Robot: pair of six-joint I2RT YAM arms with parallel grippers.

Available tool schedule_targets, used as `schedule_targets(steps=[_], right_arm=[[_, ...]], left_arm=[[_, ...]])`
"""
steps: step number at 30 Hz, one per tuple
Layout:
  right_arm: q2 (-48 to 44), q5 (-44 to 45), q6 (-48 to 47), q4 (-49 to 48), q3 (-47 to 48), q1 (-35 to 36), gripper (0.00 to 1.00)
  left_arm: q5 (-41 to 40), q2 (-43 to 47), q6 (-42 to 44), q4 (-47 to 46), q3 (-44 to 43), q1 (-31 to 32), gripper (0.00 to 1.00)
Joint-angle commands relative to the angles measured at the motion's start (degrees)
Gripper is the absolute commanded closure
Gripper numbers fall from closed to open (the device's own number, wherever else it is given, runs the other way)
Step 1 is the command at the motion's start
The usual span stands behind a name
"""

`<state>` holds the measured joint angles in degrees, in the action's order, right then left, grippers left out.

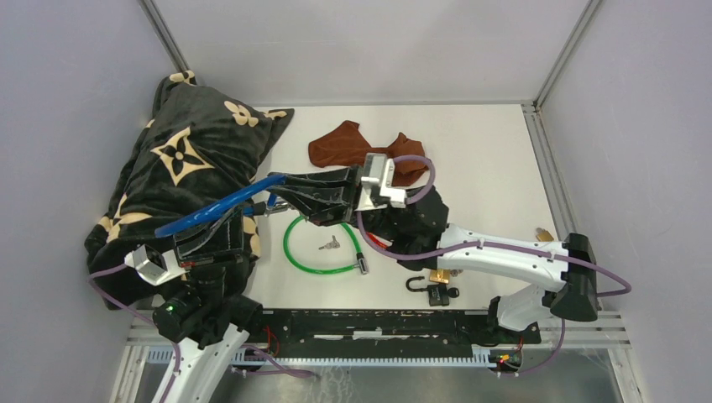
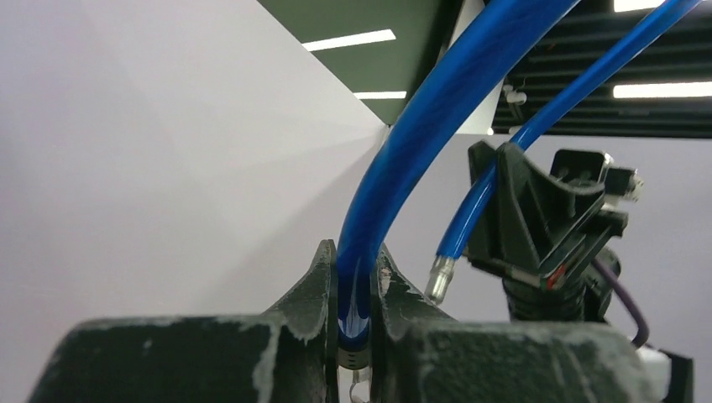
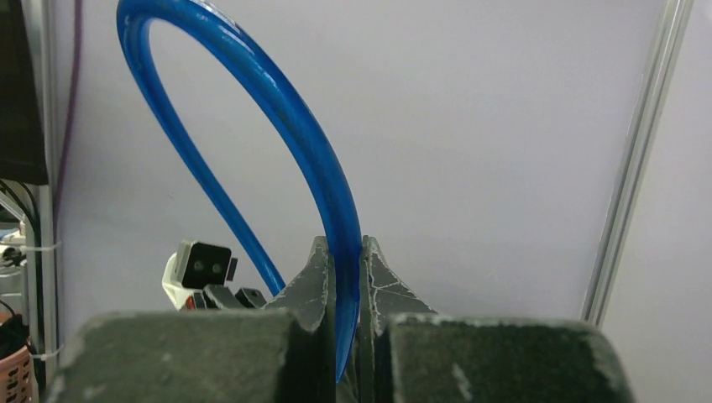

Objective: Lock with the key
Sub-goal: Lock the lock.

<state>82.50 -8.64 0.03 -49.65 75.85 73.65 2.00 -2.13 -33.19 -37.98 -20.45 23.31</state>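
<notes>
A blue cable lock (image 1: 214,210) is held in the air between both arms, left of the table's middle. My left gripper (image 1: 197,228) is shut on the thick cable (image 2: 420,109) near its black collar; the other end, with its metal tip (image 2: 441,277), sticks out of my right gripper. My right gripper (image 1: 283,185) is shut on the same cable (image 3: 285,109), which arcs up and to the left from its jaws (image 3: 344,260). A small bunch of keys (image 1: 330,244) lies on the table inside a green cable loop (image 1: 295,252), below the right gripper. The blue lock's keyhole is hidden.
A black blanket with tan flowers (image 1: 185,159) fills the left side. A brown cloth (image 1: 344,143) lies at the back centre. A black padlock (image 1: 437,292) and a brass one (image 1: 438,275) lie near the front edge, under the right arm.
</notes>
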Motion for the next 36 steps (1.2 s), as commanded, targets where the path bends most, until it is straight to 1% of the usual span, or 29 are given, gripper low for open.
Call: schedule_targets(steps=[1, 6, 11, 15, 18, 23, 36], right_arm=[[0.86, 1.40, 0.47, -4.32, 3.38, 0.92, 1.00], [0.53, 3.14, -1.61, -1.84, 3.98, 1.14, 1.00], [-0.28, 5.02, -2.76, 2.32, 5.24, 1.17, 1.00], [-0.52, 6.79, -2.82, 8.39, 6.72, 1.15, 1.00], [-0.57, 9.49, -3.65, 11.50, 7.11, 1.10, 1.00], [-1.01, 10.82, -4.78, 12.16, 6.50, 1.15, 1.00], [-0.70, 11.23, -6.50, 11.24, 5.20, 1.14, 1.00]], left_arm=[[-4.94, 1.60, -13.63, -1.43, 0.05, -2.89, 0.98], [-4.00, 1.60, -18.73, -5.01, 3.21, -4.34, 0.98], [-4.82, 1.60, -20.92, -7.02, 5.33, -6.42, 0.98], [-4.63, 1.60, -20.86, -8.08, 5.23, -7.40, 0.98], [-2.80, 1.60, -20.11, -8.07, 4.54, -7.42, 0.98], [-0.77, 1.60, -19.80, -6.98, 3.84, -7.40, 0.98], [-0.42, 1.60, -20.31, -7.01, 4.14, -7.41, 0.98]])
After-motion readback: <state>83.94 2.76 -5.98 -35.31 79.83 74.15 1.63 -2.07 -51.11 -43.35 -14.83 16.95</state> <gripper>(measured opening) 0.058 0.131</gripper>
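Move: The blue lock's body, held just beside the left fingers, lies about 10 cm below the right hand and 4 cm to its left, roughly level ahead. The blue lock's pin end hangs about 5 cm under the right hand and 3 cm left. From the left hand, that pin end is some 6 cm right, 5 cm up and 1 cm back, and the body about 5 cm right, level in height and 1 cm back. The right hand carries the pin end about 5 cm forward and down; the left lowers the body 2 cm. ##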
